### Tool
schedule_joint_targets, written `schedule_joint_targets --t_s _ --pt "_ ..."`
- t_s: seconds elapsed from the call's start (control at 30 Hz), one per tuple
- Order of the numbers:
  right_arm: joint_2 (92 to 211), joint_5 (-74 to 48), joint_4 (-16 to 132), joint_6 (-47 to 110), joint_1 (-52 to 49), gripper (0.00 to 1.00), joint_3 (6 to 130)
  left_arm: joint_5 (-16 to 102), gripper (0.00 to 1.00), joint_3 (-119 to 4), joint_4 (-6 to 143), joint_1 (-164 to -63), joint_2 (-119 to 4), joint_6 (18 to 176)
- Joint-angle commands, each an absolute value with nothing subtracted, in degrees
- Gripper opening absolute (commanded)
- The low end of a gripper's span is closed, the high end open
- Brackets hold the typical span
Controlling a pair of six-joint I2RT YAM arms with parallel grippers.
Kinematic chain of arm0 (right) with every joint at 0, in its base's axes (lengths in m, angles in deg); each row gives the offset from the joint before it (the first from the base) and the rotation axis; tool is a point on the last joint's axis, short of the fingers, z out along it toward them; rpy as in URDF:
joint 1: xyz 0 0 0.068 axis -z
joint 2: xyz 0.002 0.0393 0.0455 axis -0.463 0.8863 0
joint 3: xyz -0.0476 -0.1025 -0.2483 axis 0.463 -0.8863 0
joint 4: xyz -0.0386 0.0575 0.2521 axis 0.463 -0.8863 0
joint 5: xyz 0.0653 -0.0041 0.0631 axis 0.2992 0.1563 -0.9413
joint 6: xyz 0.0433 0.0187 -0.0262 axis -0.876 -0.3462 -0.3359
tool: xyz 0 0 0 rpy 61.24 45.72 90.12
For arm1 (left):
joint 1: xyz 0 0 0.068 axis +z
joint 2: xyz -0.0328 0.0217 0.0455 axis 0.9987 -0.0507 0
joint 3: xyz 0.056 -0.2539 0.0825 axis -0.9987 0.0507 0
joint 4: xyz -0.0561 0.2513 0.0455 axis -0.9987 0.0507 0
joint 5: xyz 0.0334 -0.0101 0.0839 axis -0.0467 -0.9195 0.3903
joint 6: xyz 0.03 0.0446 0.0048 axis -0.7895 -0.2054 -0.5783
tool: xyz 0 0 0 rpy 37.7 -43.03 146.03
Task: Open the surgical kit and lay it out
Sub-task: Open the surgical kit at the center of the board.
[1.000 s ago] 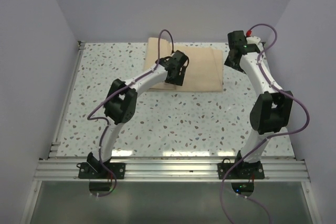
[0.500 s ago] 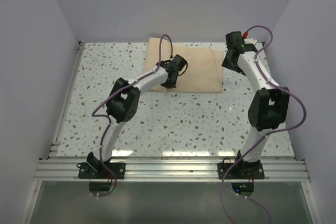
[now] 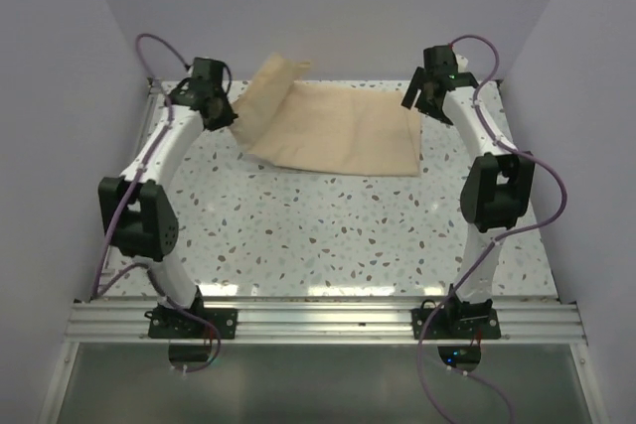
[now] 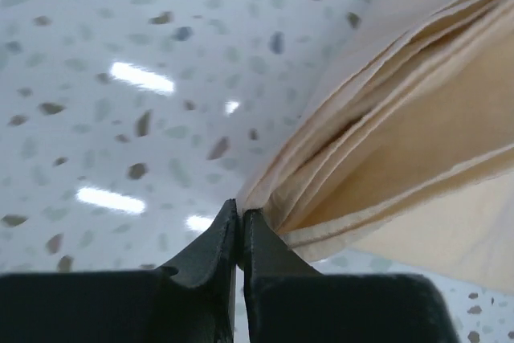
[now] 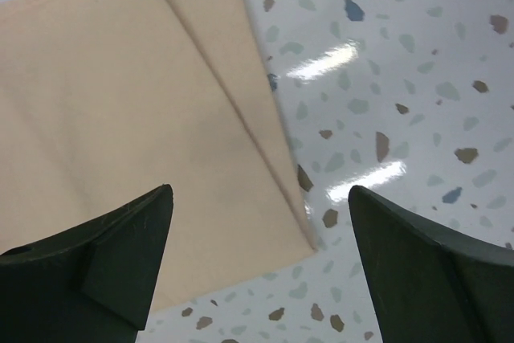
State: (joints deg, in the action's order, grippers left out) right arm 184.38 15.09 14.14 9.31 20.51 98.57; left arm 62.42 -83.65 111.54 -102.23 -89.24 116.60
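Note:
The surgical kit (image 3: 343,136) is a tan cloth wrap lying flat at the back of the table. Its left flap (image 3: 263,91) is lifted and drawn out to the left. My left gripper (image 3: 230,116) is shut on that flap's edge. In the left wrist view the black jaws of the left gripper (image 4: 239,216) pinch the bunched cloth folds (image 4: 401,126) well above the table. My right gripper (image 3: 423,103) hovers open over the wrap's right edge. In the right wrist view the right gripper (image 5: 259,192) straddles the wrap's near right corner (image 5: 303,234) without touching it.
The speckled terrazzo table (image 3: 328,235) stretches between the wrap and the arm bases. Grey walls close in on the left, back and right. An aluminium rail (image 3: 318,320) runs along the near edge.
My left gripper closed on the wrap's flap and swung far to the left, pulling the flap open. The right gripper shifted slightly back and left over the wrap's right edge, staying open.

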Motion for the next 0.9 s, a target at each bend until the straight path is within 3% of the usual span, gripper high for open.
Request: schedule_joint_targets --t_s 0.0,0.03,0.07,0.1,0.13,0.17,0.47,0.87 --pt "187.9 5.78 19.65 11.78 20.38 0.94 104.49 64.0 0.06 -72.1 108.02 -95.28 -78.47 119.9" --pt "189.13 4.89 20.0 11.78 20.38 0.94 105.55 64.09 0.14 -69.46 107.84 -93.18 -76.98 120.51" --pt "191.23 4.01 20.7 11.96 20.29 0.94 107.65 64.01 0.41 -64.91 107.57 -92.29 -74.96 120.51" --pt "192.56 2.35 21.14 12.04 20.29 0.94 108.62 63.57 0.59 -62.95 107.57 -91.67 -74.33 120.69" --pt "193.62 1.9 21.84 12.13 20.38 0.94 109.59 63.04 0.91 -61.28 107.75 -90.97 -73.98 120.95" --pt "196.15 1.37 22.28 12.22 20.38 0.94 111.86 62.34 0.99 -58.56 107.83 -90.87 -73.8 120.95" --pt "210.4 -1.27 25.88 12.49 20.38 0.95 126.99 59.26 0.99 -49.84 109.33 -90.96 -68.01 120.08" --pt "221.57 -2.76 39.32 5.2 20.2 0.9 131.75 59.17 0.96 -42.9 113.19 -90.96 -58.52 118.5"
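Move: My left hand already pinches the kit's left flap some 15 cm above the board; the spot for that flap's left edge lies about 9 cm ahead, 9 cm to the left and 15 cm down. The middle panel is about 9 cm ahead and 17 cm right of this hand. For my empty right hand, the far-right flap corner is roughly 20 cm ahead, 5 cm left and 15 cm down; the kit's near-right corner is 5 cm back and 3 cm right. With a quick sweep of about 11 cm to the left, I open my left fingers wide and let go of the flap, then carry that hand back about 15 cm in all and down, rising slightly at the end, clear of the cloth. Meanwhile my open right hand reaches about 16 cm forward, sinking some 11 cm and going left, towards the far-right flap corner, its fingers tipping a little more forward. ##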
